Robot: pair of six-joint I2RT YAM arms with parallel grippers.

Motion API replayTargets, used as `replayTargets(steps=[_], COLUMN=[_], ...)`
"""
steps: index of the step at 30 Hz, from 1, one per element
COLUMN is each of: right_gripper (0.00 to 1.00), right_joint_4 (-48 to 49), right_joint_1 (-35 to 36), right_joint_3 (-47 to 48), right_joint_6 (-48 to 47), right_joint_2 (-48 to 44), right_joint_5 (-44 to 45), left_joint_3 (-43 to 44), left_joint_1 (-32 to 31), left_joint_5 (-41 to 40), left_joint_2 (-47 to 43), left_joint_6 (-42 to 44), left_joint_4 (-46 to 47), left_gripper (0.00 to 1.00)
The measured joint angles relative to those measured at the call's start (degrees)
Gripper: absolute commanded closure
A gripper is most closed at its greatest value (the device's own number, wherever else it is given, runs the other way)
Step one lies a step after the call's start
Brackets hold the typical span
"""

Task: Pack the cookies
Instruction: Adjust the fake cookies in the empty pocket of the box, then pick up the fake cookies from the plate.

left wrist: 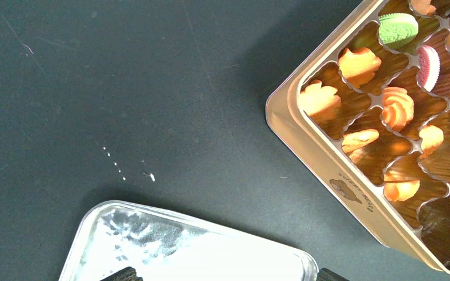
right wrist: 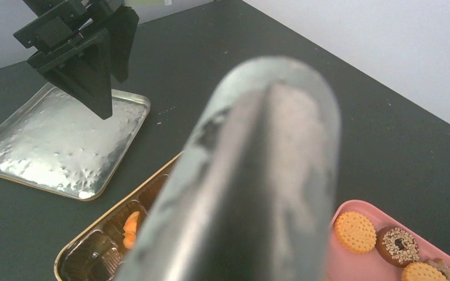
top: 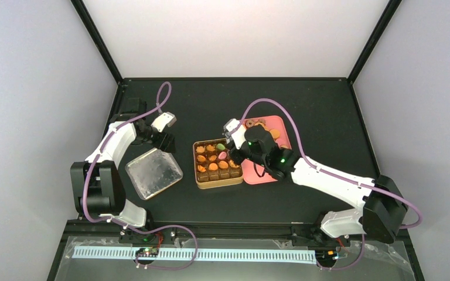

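The cookies lie in two places. Orange flower-shaped ones (left wrist: 395, 108), a green one (left wrist: 398, 29) and a pink one (left wrist: 428, 67) sit in the compartments of the brown tin (top: 218, 182). Round golden (right wrist: 355, 232) and dark (right wrist: 397, 246) ones lie on the pink tray (top: 269, 174). My right gripper (top: 238, 146) hangs over the tin's right edge, shut on the metal tongs (right wrist: 258, 175), which fill its wrist view and hide its fingers. Above the silver lid (top: 153, 172) my left gripper (left wrist: 225, 275) stands open, holding nothing.
The silver lid (left wrist: 187, 252) lies flat on the black table, left of the tin (left wrist: 328, 170). A few white crumbs (left wrist: 147, 175) dot the table near it. The left gripper (right wrist: 85, 64) shows above the lid (right wrist: 58, 146) in the right wrist view.
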Motion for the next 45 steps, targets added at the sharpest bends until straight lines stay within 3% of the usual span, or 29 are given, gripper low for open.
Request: replayTargets(steps=[8, 16, 26, 45], right_gripper=[0.71, 0.69, 0.64, 0.62], right_joint_4=[-2.29, -2.93, -9.25, -6.03], right_joint_1=[-1.42, -6.43, -11.93, -12.24], right_joint_3=[0.31, -4.13, -13.7, -17.18], right_joint_6=[2.03, 5.38, 11.78, 15.28], right_joint_2=[-5.05, -14.73, -19.93, -15.96], right_joint_5=[1.03, 5.79, 14.29, 17.2], left_joint_3=[0.0, 0.0, 0.0, 0.0], left_joint_1=[0.15, 0.24, 0.24, 0.24], left_joint_5=[0.13, 0.17, 0.2, 0.22], left_joint_2=[0.0, 0.0, 0.0, 0.0], left_joint_6=[0.0, 0.0, 0.0, 0.02], left_joint_4=[0.0, 0.0, 0.0, -0.07], left_gripper=[0.2, 0.2, 0.2, 0.2])
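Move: The right gripper holds the tongs, their tips down at the box's right side. The middle of the pink tray lies about 14 cm to its right, level fore and aft and some 20 cm below. The orange cookie in the box's right-hand column is about 6 cm back and 1 cm right; the box's middle is 6 cm back, 5 cm left. A doughnut cookie lies about 10 cm ahead, 8 cm right. From the idle left gripper the tray is about 40 cm right. Lift the right gripper about 6 cm so the tongs come up out of the box, easing the fingers part-way open while keeping hold of the tongs. Swing them right some 16 cm over the pink tray, turning the wrist about 35 degrees clockwise, and sink on the way to about 5 cm below the starting height, edging slightly forward at the end. ##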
